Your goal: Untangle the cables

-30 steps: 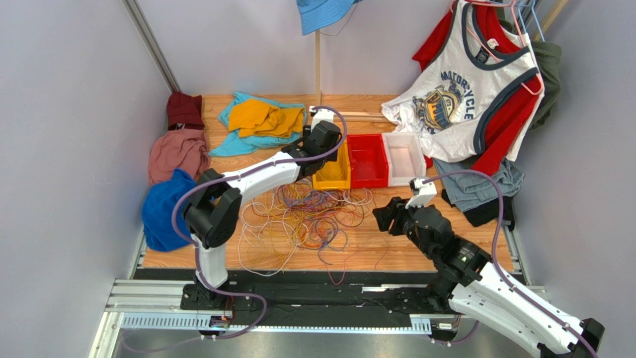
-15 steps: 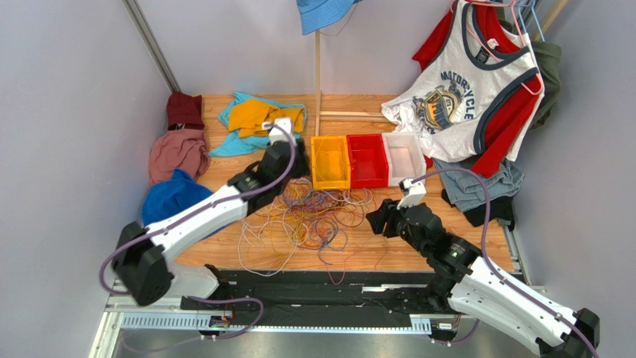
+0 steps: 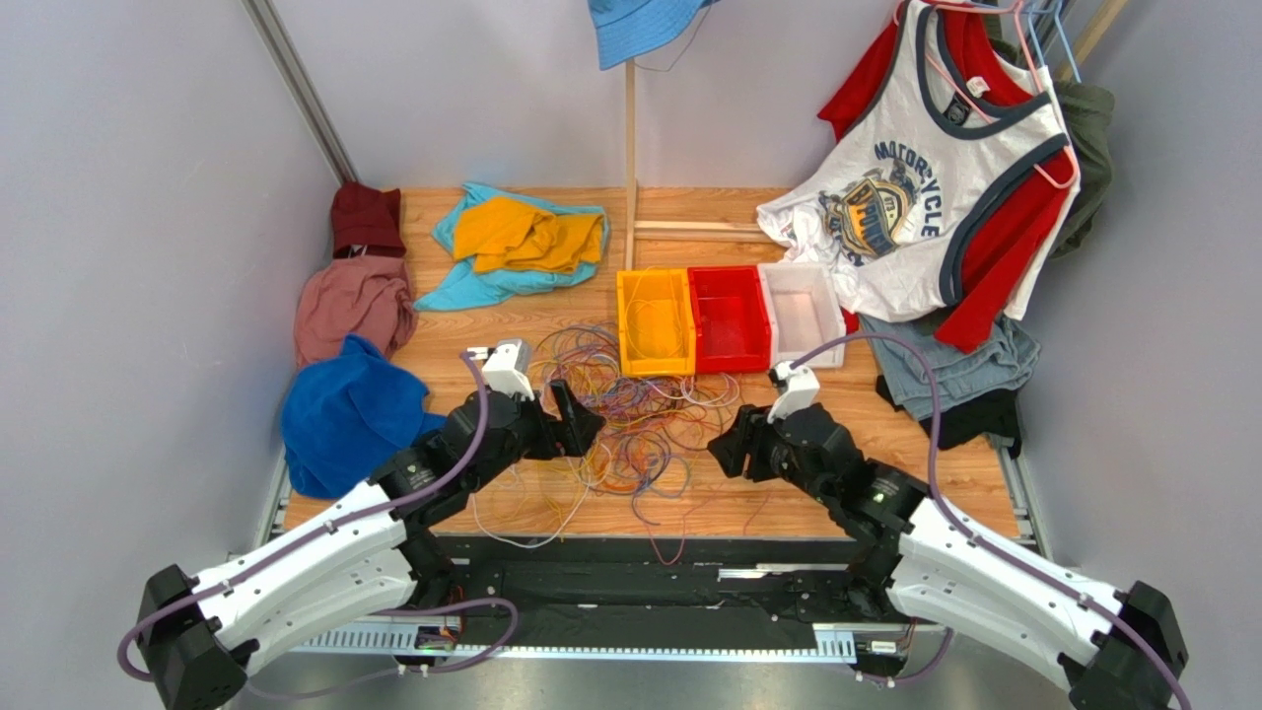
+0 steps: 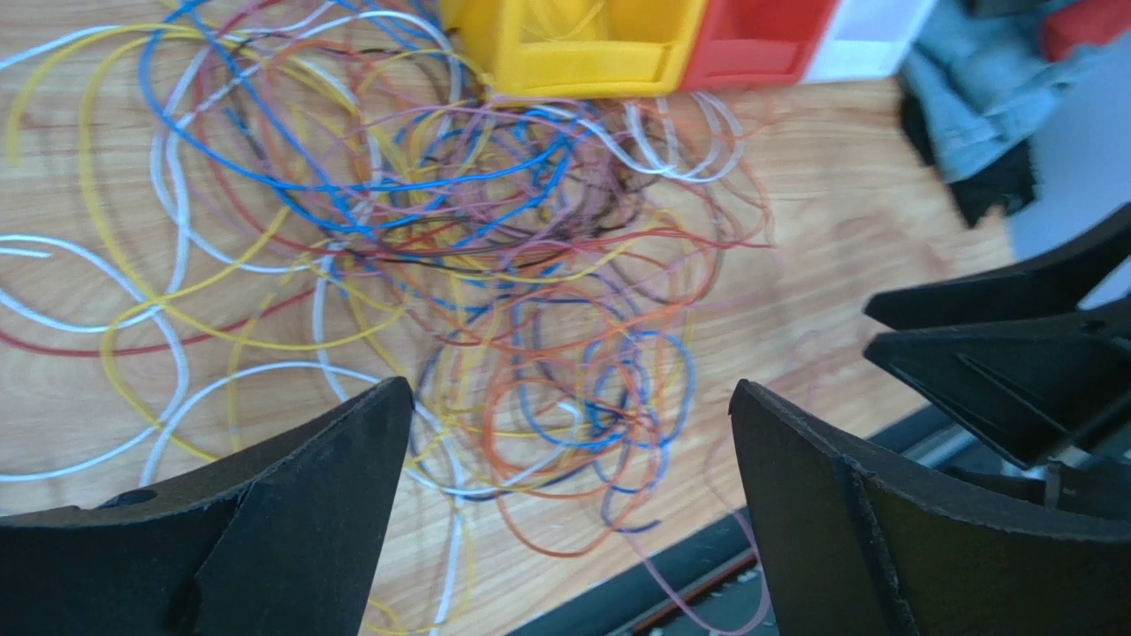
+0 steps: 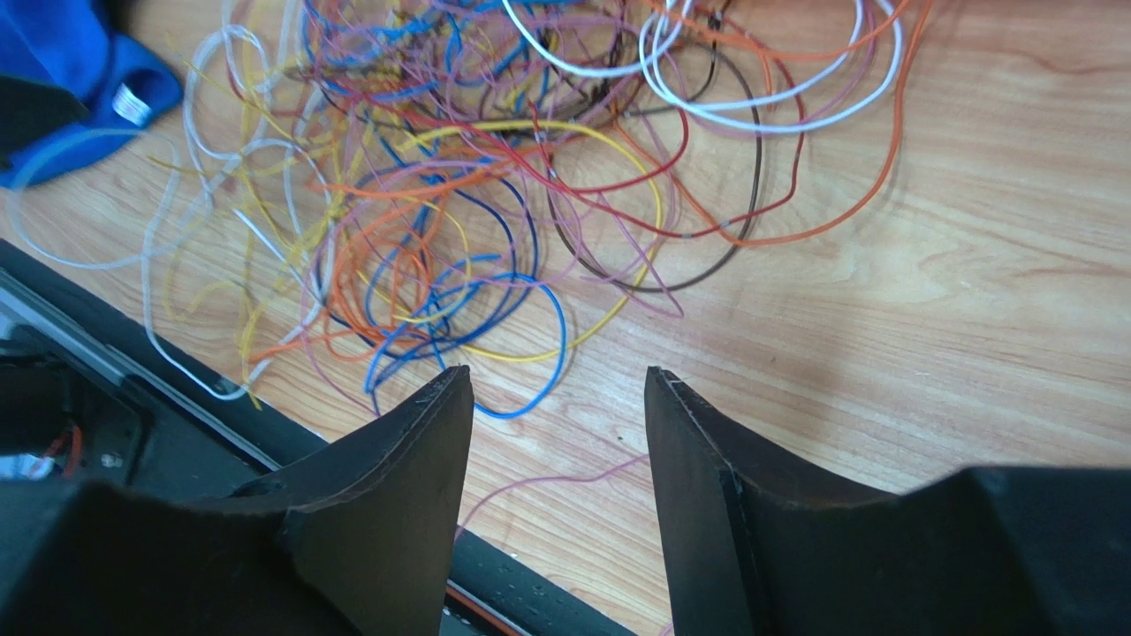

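Note:
The cables (image 3: 630, 429) lie in a tangled heap of white, yellow, orange, purple, blue and red loops on the wooden table, in front of the bins. My left gripper (image 3: 581, 425) hangs at the heap's left side, jaws wide open and empty; the tangle (image 4: 531, 305) spreads out beyond its fingers (image 4: 305, 504). My right gripper (image 3: 722, 448) sits at the heap's right side, open with nothing between its fingers (image 5: 425, 464). Bare wood, one thin purple wire (image 5: 558, 484) and the end of a blue loop lie under its gap; the cable heap (image 5: 452, 225) is ahead.
Yellow (image 3: 656, 323), red (image 3: 730, 317) and white (image 3: 805, 311) bins stand in a row behind the heap. Clothes lie around: a blue cloth (image 3: 344, 411), pink (image 3: 351, 303) and maroon pieces at left, teal and orange garments (image 3: 511, 240) behind, shirts (image 3: 919, 178) hanging at right. The black rail (image 3: 667, 555) borders the near edge.
My left arm has swung back from the yellow bin to the heap's near left side, and its jaws have opened wide. My right gripper has crept leftward toward the heap.

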{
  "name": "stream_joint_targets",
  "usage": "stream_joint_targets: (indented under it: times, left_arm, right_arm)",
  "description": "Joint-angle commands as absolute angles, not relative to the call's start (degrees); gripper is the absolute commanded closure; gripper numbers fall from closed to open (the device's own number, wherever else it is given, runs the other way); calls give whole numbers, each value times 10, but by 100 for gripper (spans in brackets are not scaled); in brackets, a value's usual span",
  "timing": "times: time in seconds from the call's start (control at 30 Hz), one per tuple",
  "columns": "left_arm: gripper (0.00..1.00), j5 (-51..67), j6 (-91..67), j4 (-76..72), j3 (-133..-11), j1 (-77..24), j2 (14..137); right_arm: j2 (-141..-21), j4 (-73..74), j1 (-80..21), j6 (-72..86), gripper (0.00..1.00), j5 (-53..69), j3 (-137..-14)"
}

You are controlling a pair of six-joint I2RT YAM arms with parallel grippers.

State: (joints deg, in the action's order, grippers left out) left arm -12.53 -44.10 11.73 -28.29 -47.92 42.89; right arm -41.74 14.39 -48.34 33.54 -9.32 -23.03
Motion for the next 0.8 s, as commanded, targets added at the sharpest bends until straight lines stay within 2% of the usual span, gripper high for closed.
stream_joint_targets:
  times: [0.0, 0.23, 0.43, 0.63, 0.67, 0.7, 0.77]
  left_arm:
    - [1, -110, -468, 117, -294, -506, 421]
    - [1, -92, -482, 43, -246, -535, 480]
    - [1, -76, -467, -35, -264, -542, 676]
    - [1, -77, -461, -79, -321, -550, 782]
    - [8, -83, -459, -62, -331, -550, 787]
    - [34, -86, -447, -52, -340, -550, 789]
    - [70, -111, -440, -11, -356, -550, 773]
  right_arm:
    - [-339, 169, -486, 354, 46, -140, -267]
    - [-297, 236, -486, 352, 46, -166, -298]
    - [-284, 246, -487, 368, 47, -153, -289]
    - [-271, 268, -487, 362, 48, -156, -296]
    - [-267, 272, -487, 361, 48, -155, -296]
    - [-264, 274, -487, 362, 48, -156, -297]
    - [-256, 275, -488, 361, 48, -154, -296]
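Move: The near clump of the cables, orange and blue coils, lies about 9 cm to the left hand's right, roughly 1 cm back and some 12 cm below. The main knot of the cables is about 9 cm ahead and 4 cm right of that hand; the yellow box's middle is some 16 cm ahead and 10 cm right, the red box 9 cm farther right. From the right hand, the near clump lies about 12 cm left, 1 cm ahead and 8 cm below. The left fingers end up down among the strands at the left edge of the near clump, wide open until the end, then closing to about half on some yellow and orange ones. They get there by easing back and right, dropping roughly 12 cm, then sweeping 3 cm farther right and slightly forward, the wrist tipping down. Meanwhile the empty right hand rises about 6 cm and shifts 3 cm right, away from the cables. ##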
